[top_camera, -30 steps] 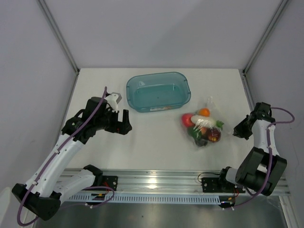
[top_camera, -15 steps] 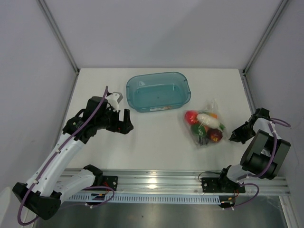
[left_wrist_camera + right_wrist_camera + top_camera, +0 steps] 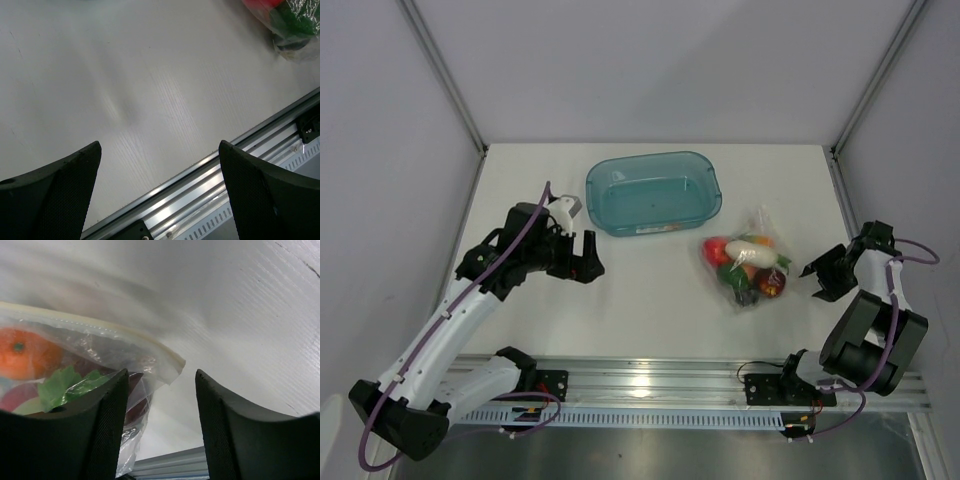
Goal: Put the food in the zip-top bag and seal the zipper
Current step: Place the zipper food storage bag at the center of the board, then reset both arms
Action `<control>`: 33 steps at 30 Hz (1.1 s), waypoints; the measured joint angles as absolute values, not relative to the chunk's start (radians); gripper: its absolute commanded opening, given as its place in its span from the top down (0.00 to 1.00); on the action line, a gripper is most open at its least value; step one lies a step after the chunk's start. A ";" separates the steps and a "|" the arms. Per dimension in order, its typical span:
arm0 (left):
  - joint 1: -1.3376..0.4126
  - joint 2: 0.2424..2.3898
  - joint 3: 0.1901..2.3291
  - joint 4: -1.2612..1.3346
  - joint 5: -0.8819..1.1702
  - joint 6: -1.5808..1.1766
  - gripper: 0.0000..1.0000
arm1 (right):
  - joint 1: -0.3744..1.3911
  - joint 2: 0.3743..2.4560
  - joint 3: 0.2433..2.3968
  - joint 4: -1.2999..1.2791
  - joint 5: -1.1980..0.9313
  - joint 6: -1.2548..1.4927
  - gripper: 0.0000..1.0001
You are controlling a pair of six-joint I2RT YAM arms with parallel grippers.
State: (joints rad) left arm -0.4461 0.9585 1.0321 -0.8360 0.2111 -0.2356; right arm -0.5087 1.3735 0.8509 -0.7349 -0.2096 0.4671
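Observation:
The zip-top bag (image 3: 761,222) lies on the table right of centre, with the food (image 3: 750,262) inside it: red, green, orange and dark red pieces and one white oblong. In the right wrist view the bag (image 3: 100,347) fills the left side, and the zipper (image 3: 125,333) shows as a pale strip along its upper edge. I cannot tell whether it is sealed. My right gripper (image 3: 817,277) (image 3: 161,377) is open just right of the bag, its corner lying beyond the fingertips. My left gripper (image 3: 585,258) (image 3: 158,147) hangs wide open over bare table, far left of the bag (image 3: 292,25).
An empty teal tub (image 3: 653,192) stands at the back centre, just behind the bag. White walls enclose the table on the left, back and right. The aluminium rail (image 3: 650,385) (image 3: 240,165) runs along the near edge.
My right gripper has gone from shut to open, letting go of the bag's right edge. The bag has settled slightly leftward on the table. The left arm has hardly moved.

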 measured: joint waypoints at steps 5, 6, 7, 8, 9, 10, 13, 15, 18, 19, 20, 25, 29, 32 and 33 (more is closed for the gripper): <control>-0.446 0.953 1.014 -0.831 0.222 -0.246 0.01 | -0.462 1.346 0.919 -0.777 -0.188 0.470 0.31; -0.446 0.952 1.010 -0.831 0.223 -0.247 0.01 | -0.444 1.344 0.946 -0.794 -0.181 0.470 0.31; -0.446 0.948 1.005 -0.831 0.224 -0.250 0.00 | -0.427 1.343 0.976 -0.804 -0.173 0.471 0.29; -0.446 0.945 1.002 -0.831 0.224 -0.253 0.01 | -0.407 1.342 1.008 -0.812 -0.165 0.471 0.14; -0.446 0.942 0.998 -0.831 0.224 -0.255 0.00 | -0.386 1.342 1.040 -0.821 -0.158 0.476 0.14; -0.446 0.938 0.994 -0.830 0.224 -0.257 0.01 | -0.370 1.341 1.064 -0.825 -0.151 0.476 0.13; -0.446 0.928 0.977 -0.819 0.226 -0.266 0.01 | -0.303 1.324 1.125 -0.828 -0.130 0.477 0.05; -0.446 0.926 0.965 -0.814 0.235 -0.273 0.00 | -0.256 1.308 1.137 -0.829 -0.111 0.478 0.01; -0.446 0.926 0.950 -0.801 0.245 -0.285 0.01 | -0.192 1.285 1.137 -0.843 -0.091 0.474 0.01; -0.446 0.926 0.947 -0.796 0.249 -0.289 0.00 | -0.167 1.278 1.136 -0.847 -0.086 0.474 0.01; -0.446 0.926 0.944 -0.790 0.250 -0.292 0.00 | -0.145 1.270 1.135 -0.850 -0.081 0.474 0.01; -0.445 0.920 0.904 -0.759 0.273 -0.321 0.01 | -0.022 1.216 1.111 -0.871 -0.057 0.476 0.01; -0.445 0.899 0.851 -0.729 0.300 -0.356 0.00 | 0.058 1.163 1.066 -0.880 -0.057 0.482 0.01; -0.445 0.867 0.803 -0.703 0.326 -0.395 0.00 | 0.091 1.124 1.010 -0.880 -0.075 0.501 0.01; -0.445 0.855 0.785 -0.688 0.336 -0.409 0.01 | 0.099 1.105 0.981 -0.874 -0.088 0.506 0.00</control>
State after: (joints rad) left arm -0.4446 0.8547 0.7853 -0.6880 0.3363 -0.4088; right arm 0.0990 1.1049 0.9806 -0.8738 -0.0883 0.5064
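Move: To the right hand's left lies the filled bag, its middle about 16 cm over, some 4 cm farther out and 2 cm lower; its zipper corner is just by the half-open fingertips. The empty tray stands roughly 40 cm to the left of this hand and 26 cm ahead, about level with it in height. From the left hand the bag is some 39 cm to the right, 8 cm ahead and 19 cm below. Lifting away from the bag's zipper corner, the right hand first rises about 10 cm and reaches some 6 cm forward, then sweeps left about 13 cm, drawing back as it comes over the bag, turning about 30 degrees counter-clockwise while its fingers open wide. Still empty and open, the left hand sinks about 4 cm and eases back. ##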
